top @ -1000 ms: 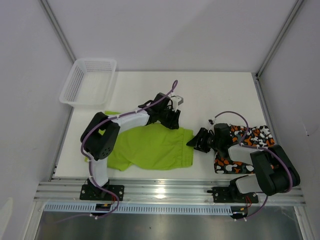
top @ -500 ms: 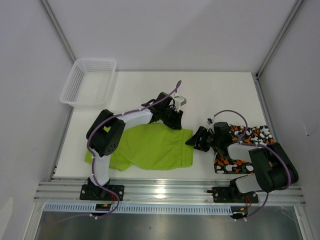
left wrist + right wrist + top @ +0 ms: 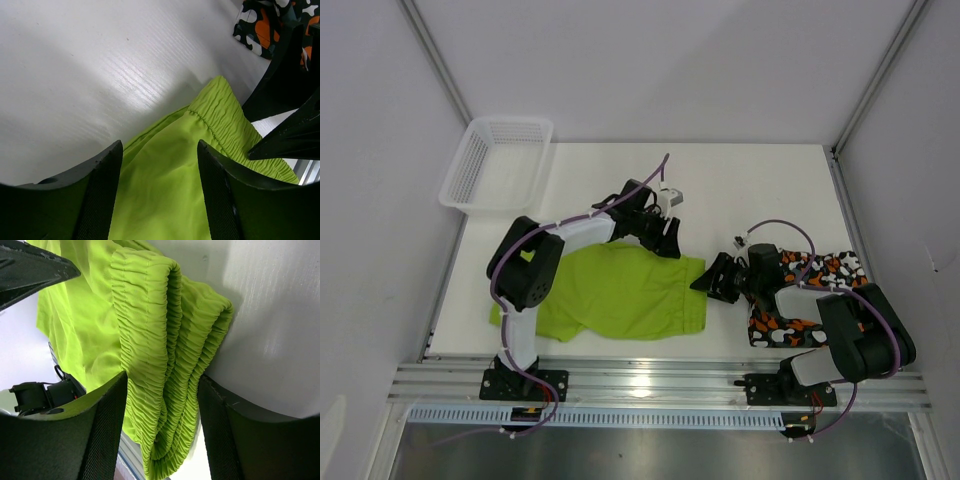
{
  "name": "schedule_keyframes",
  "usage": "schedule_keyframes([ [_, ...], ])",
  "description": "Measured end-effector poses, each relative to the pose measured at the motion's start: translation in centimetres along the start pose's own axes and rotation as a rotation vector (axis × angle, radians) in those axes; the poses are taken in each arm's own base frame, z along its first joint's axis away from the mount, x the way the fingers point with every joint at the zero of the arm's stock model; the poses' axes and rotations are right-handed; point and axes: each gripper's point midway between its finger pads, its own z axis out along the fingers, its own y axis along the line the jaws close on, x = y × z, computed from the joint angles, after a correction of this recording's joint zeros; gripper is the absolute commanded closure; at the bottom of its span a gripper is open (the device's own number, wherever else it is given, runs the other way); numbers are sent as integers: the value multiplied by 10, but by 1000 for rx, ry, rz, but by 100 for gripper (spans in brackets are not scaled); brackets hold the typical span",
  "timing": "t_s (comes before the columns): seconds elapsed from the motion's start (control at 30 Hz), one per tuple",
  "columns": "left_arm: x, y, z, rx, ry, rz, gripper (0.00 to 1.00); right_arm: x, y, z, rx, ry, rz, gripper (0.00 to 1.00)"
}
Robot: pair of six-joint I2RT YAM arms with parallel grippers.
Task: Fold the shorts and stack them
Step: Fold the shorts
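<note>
The lime green shorts (image 3: pixel 620 295) lie folded flat on the table's left half, waistband to the right. My left gripper (image 3: pixel 668 238) hovers over their far right corner; its jaws stand open, with green cloth (image 3: pixel 165 200) lying loose beneath them (image 3: pixel 159 150). My right gripper (image 3: pixel 705 280) is at the waistband's right edge. Its open jaws straddle the bunched elastic waistband (image 3: pixel 150 315), which fills most of the gap (image 3: pixel 162 382). The camouflage shorts (image 3: pixel 825 270) lie folded at the right, partly under the right arm, and show in the left wrist view's top corner (image 3: pixel 260 30).
A white mesh basket (image 3: pixel 498 163) stands at the far left corner of the table. The two grippers are close together, the right one's fingers (image 3: pixel 280 140) showing in the left wrist view. Bare table (image 3: pixel 760 190) lies behind the shorts.
The left gripper has opened wider and shifted slightly toward the far left. The right gripper has opened a little. Neither pair of shorts has moved.
</note>
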Motion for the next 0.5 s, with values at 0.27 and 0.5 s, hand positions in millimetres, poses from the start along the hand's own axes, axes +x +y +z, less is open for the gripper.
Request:
schedule_keyframes([
  [0.27, 4, -4, -4, 56, 16, 7, 47, 0, 0, 0, -4, 1, -4, 40],
  [0.5, 9, -11, -6, 98, 32, 14, 79, 0, 0, 0, -6, 3, -6, 41],
])
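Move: The far edge of the green shorts, the spot for the left fingers to pinch, lies right at that hand, about 1 cm nearer the base and 2 cm below it. From the left hand, the waistband's far corner is some 8 cm to the right and 3 cm back, and the camouflage shorts' middle is about 33 cm right and 12 cm back. From the idle right hand, the pinch spot lies roughly 7 cm ahead and 9 cm left. With its open fingertips at the far edge of the green shorts, just left of the waistband corner, the left hand eases back towards the base by about 1.5 cm, nearly level, while the wrist turns some 5 degrees clockwise. In the later part the fingers close from well open to under half that gap, gathering the upper layer of green cloth between the tips, while the right hand stays in place with its fingers open astride the waistband. ##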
